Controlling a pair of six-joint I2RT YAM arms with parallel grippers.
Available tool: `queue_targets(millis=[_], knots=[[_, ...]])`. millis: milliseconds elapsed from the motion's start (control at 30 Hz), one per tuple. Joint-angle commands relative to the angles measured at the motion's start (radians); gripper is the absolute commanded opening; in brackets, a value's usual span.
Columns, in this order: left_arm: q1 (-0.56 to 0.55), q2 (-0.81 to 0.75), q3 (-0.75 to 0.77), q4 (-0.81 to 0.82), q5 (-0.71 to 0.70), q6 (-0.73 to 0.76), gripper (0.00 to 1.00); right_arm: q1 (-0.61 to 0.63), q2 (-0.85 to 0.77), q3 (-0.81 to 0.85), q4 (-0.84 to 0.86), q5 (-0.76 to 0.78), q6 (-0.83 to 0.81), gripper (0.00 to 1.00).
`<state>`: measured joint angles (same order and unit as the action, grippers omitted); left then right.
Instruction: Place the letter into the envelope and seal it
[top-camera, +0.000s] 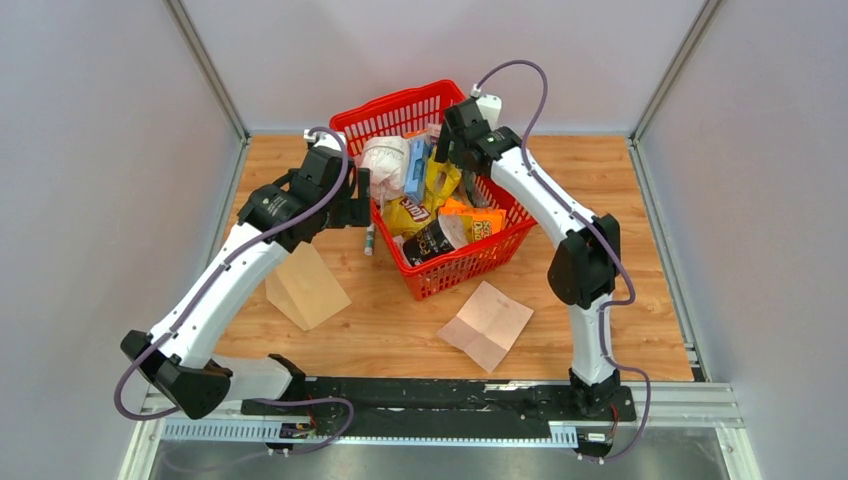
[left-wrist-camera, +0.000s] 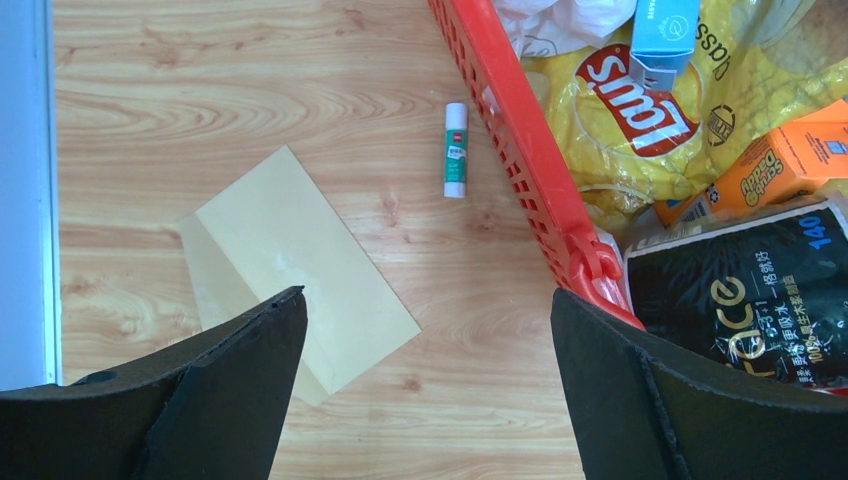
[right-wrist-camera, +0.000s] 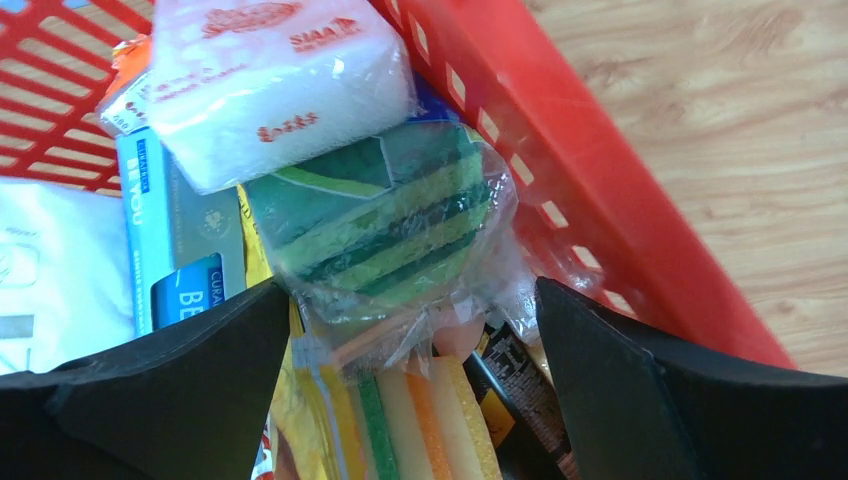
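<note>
The envelope (top-camera: 308, 290) is a flat tan kraft rectangle lying on the wooden table at the left, its near corner under my left arm. From the left wrist it shows as the envelope (left-wrist-camera: 290, 255), flap side to the left, ahead of the left finger. The letter (top-camera: 487, 323), a pale creased sheet, lies at the front right of the table, near the right arm's base. My left gripper (top-camera: 357, 205) hovers open beside the basket's left wall, and the left gripper (left-wrist-camera: 428, 300) has bare wood and part of the envelope in view between its fingers. My right gripper (top-camera: 452, 160) hangs open over the basket's contents, and the right gripper (right-wrist-camera: 412, 290) holds nothing.
A red plastic basket (top-camera: 462, 264) full of snack bags, boxes and sponge packs (right-wrist-camera: 385, 220) stands at the back centre. A white-and-green glue stick (left-wrist-camera: 455, 150) lies on the wood just left of the basket wall (left-wrist-camera: 530, 170). Grey walls enclose the table.
</note>
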<state>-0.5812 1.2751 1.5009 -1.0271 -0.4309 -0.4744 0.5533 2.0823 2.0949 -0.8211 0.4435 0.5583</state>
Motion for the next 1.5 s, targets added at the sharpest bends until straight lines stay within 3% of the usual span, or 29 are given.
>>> queue_targets(millis=[0,267,667,1000,1467], knots=[[0.006,0.010,0.021,0.029,0.024,-0.020,0.98,-0.026,-0.017,-0.076,0.043,0.116,0.092,1.00],[0.024,0.021,0.004,0.038,0.047,-0.017,0.98,-0.091,-0.122,-0.283,0.109,0.224,0.143,1.00],[0.037,0.043,-0.002,0.038,0.073,-0.006,0.98,-0.231,-0.228,-0.455,0.149,0.323,0.192,1.00],[0.043,0.043,-0.004,0.032,0.083,0.005,0.98,-0.388,-0.284,-0.532,0.177,0.307,0.184,1.00],[0.044,0.046,-0.007,0.035,0.092,0.011,0.97,-0.593,-0.323,-0.544,0.253,0.256,0.022,1.00]])
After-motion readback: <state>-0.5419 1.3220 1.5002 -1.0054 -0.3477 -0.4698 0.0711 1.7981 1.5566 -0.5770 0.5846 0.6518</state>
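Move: The right hand is open inside the red basket, near its right wall; the basket's middle lies roughly 5 cm left, 3 cm back and 11 cm below. On the table, about 20 cm below, the glue stick is some 12 cm back and 22 left, the letter 33 back and 5 right. From the left hand, the basket's middle is about 16 cm ahead, 24 right and 18 down. The open right hand sinks about 3 cm, then pushes the basket's right wall some 27 cm right, turning clockwise. ##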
